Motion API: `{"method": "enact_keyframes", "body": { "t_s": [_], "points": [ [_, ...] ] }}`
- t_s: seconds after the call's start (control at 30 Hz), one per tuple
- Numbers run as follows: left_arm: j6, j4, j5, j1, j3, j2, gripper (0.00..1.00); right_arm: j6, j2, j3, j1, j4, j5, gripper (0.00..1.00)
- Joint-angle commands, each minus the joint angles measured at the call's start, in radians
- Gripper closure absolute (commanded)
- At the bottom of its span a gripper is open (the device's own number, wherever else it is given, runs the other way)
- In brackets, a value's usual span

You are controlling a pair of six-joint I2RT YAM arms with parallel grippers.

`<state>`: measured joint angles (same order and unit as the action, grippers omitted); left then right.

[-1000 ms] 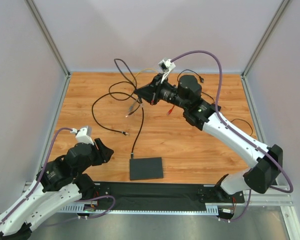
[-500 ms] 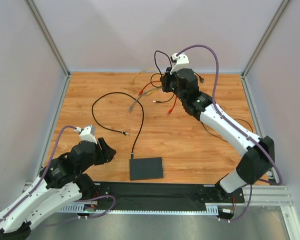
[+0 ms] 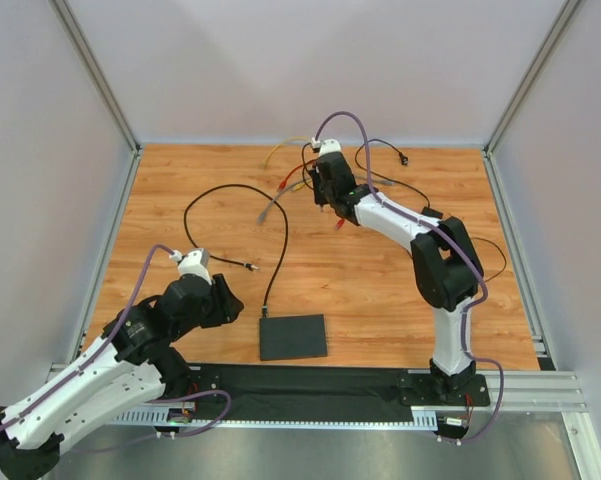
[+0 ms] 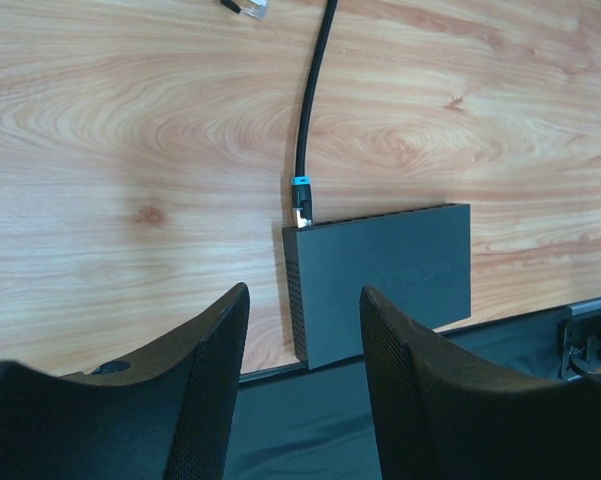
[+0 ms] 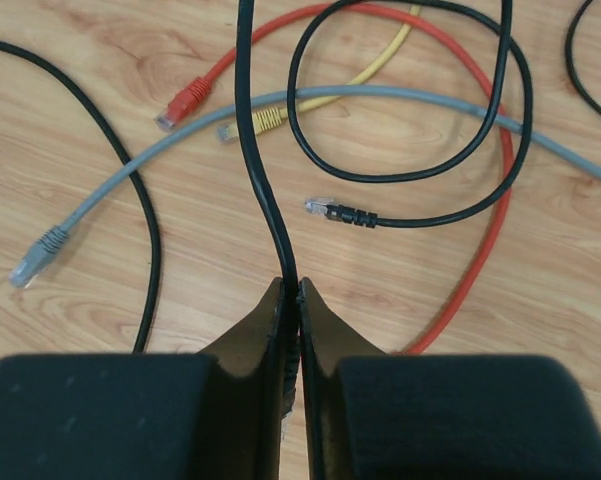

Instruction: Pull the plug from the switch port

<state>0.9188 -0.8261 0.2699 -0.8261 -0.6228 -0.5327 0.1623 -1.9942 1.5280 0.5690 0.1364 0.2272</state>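
Observation:
The switch (image 3: 293, 337) is a flat black box at the table's near edge, also seen in the left wrist view (image 4: 390, 270). A black cable's plug (image 4: 301, 200) with a blue collar sits in a port on its far left corner (image 3: 266, 313). My left gripper (image 3: 230, 300) hovers open just left of the switch, its jaws (image 4: 303, 295) holding nothing. At the far middle of the table my right gripper (image 3: 325, 195) is shut (image 5: 290, 285) on a different black cable (image 5: 255, 150) among the loose cables.
Loose red (image 5: 185, 100), yellow (image 5: 255, 122) and grey (image 5: 50, 245) cables and another black plug (image 5: 335, 210) lie under the right gripper. The plugged cable loops across the left middle (image 3: 187, 215). A black mat (image 3: 310, 380) lines the near edge; walls surround the table.
The right arm has folded in and come down at the far middle, laying the cable bundle on the table. The left gripper has moved right, closer to the switch.

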Motion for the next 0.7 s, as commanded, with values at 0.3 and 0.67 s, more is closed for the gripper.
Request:
{"method": "enact_keyframes", "body": {
  "t_s": [0.3,0.67],
  "points": [
    [0.026,0.053,-0.113,-0.004,0.055,0.010,0.43,0.014,-0.097,0.149,-0.034,0.117,-0.029,0.53],
    [0.054,0.093,-0.176,-0.004,0.141,0.094,0.45,0.187,0.287,-0.230,-0.009,0.030,-0.391,0.48]
  ]
}}
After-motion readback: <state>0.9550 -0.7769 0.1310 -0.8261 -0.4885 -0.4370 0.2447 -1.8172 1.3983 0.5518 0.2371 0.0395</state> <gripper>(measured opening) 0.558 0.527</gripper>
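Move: The right hand holds the unplugged black cable over its laying spot, about 4 cm left, 3 cm back and 9 cm below. From that hand, the grey plug lies some 15 cm left and 5 cm back, the yellow plug 6 cm left and 4 cm ahead, the red plug 10 cm left and 5 cm ahead. From the left hand, the switch is about 13 cm right, 5 cm back and 11 cm below; its still-seated plug is 7 cm right and 1 cm ahead. Right dips 3 cm, opens, freeing the black cable, then draws back and up; left sinks towards the switch. ##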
